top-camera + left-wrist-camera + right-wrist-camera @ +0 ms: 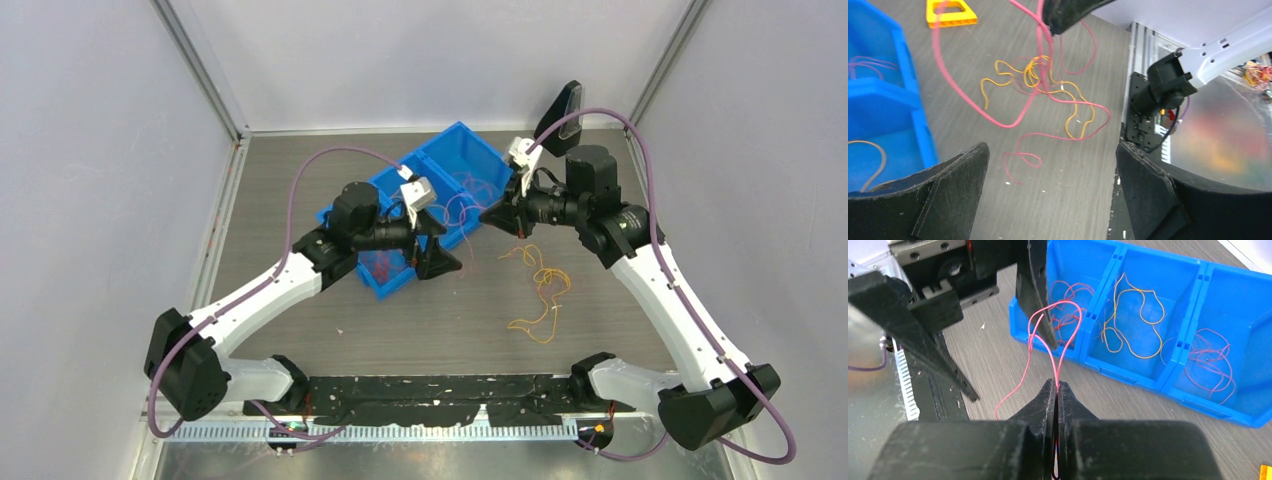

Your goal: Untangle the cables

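Note:
My right gripper (pixel 1056 386) is shut on a doubled red cable (pixel 1054 371) that rises in a loop in front of it. In the top view the right gripper (pixel 497 217) hovers beside the blue bin (pixel 462 140), with my left gripper (pixel 443 245) just to its left. The left gripper (pixel 1053 155) is open with nothing between its fingers, above bare table. Ahead of it the red cable (pixel 1004 125) hangs from the right gripper's tip and trails across the table. It crosses an orange cable (pixel 1067 125) that lies in loose curls (pixel 545 290).
The blue bin (pixel 1128 372) has three compartments holding red, orange and purplish cables. A yellow plastic triangle (pixel 950 12) lies on the table beyond the cables. The black base plate (pixel 440 395) runs along the near edge. White walls enclose the table.

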Robot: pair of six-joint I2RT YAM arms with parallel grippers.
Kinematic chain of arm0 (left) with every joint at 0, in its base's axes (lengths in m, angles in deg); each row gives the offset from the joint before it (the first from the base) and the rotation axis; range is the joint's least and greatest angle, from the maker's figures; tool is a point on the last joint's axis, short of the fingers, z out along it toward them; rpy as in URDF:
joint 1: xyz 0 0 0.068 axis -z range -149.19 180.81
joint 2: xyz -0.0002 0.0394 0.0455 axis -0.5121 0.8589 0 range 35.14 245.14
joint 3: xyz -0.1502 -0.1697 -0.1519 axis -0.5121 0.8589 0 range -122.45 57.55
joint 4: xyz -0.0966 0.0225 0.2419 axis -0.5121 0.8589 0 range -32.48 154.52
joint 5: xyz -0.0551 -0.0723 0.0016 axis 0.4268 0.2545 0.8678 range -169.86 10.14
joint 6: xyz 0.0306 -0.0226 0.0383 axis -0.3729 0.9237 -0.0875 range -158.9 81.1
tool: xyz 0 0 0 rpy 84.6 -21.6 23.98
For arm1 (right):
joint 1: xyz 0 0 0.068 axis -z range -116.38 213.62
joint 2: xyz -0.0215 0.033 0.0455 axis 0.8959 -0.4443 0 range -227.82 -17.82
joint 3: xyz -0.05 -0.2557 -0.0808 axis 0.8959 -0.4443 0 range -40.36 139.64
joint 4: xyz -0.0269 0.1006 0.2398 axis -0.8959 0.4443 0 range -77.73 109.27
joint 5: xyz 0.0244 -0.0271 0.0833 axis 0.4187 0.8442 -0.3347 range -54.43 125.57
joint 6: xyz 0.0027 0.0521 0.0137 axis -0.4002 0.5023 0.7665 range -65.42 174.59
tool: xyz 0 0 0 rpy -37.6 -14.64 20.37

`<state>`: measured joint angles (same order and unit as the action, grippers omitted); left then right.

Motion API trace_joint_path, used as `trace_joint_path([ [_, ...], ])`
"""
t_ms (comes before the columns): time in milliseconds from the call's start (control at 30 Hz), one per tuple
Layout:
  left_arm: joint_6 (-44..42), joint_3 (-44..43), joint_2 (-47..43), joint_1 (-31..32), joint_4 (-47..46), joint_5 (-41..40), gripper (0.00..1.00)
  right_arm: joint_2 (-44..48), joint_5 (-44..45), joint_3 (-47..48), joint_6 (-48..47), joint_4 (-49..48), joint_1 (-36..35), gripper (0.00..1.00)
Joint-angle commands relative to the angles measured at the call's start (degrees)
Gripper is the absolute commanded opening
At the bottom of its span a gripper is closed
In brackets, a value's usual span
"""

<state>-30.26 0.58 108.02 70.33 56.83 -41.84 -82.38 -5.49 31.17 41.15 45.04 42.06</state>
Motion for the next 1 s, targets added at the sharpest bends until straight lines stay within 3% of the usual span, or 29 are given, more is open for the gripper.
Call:
trace_joint_path([
  [0,7.3,0.4,0.7,1.9,-10.8,1.1,0.99,1.0,1.7,-1.1,6.4,-5.8,0.1,0.06],
  [267,11.8,-2.1,5.7,5.2,-15.7,-2.0,0.99,0.0,1.7,-0.5,13.8,-9.9,0.1,0.05],
  [300,11.7,-2.3,6.0,5.1,-15.1,-2.1,0.94,0.0,1.9,0.1,14.6,-10.1,0.2,0.05],
  [600,4.6,6.7,0.0,3.5,-7.9,-5.3,0.00,1.5,5.2,6.7,17.9,-10.7,2.1,0.05],
  [967,-1.5,10.7,-3.1,3.0,-3.2,-6.7,0.00,0.2,1.9,11.9,27.7,-16.2,9.6,0.05],
])
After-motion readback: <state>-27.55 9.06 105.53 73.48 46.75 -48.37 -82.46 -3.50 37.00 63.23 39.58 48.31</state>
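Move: The hanging strand of the pink cable is about 4 cm to the right of the open left hand, a centimetre nearer the base and at its height. The right gripper, already holding the cable, is some 6 cm right, 4 ahead and 5 above. The yellow cable lies 22 cm right, 3 ahead and 25 below. From the right hand, the strand is 5 cm back, 2 left and 5 below, and the blue bin's middle 15 ahead, 11 left and 27 below. The left fingers shut from wide open on the pink strand, after the hand has reached about 4 cm right around it; the hand then draws back left almost as far, dipping 3 cm before it starts to rise. The right hand keeps its pinch on the cable and lifts about 6 cm away from the left hand, with a little forward and right, turning some 20 degrees. ##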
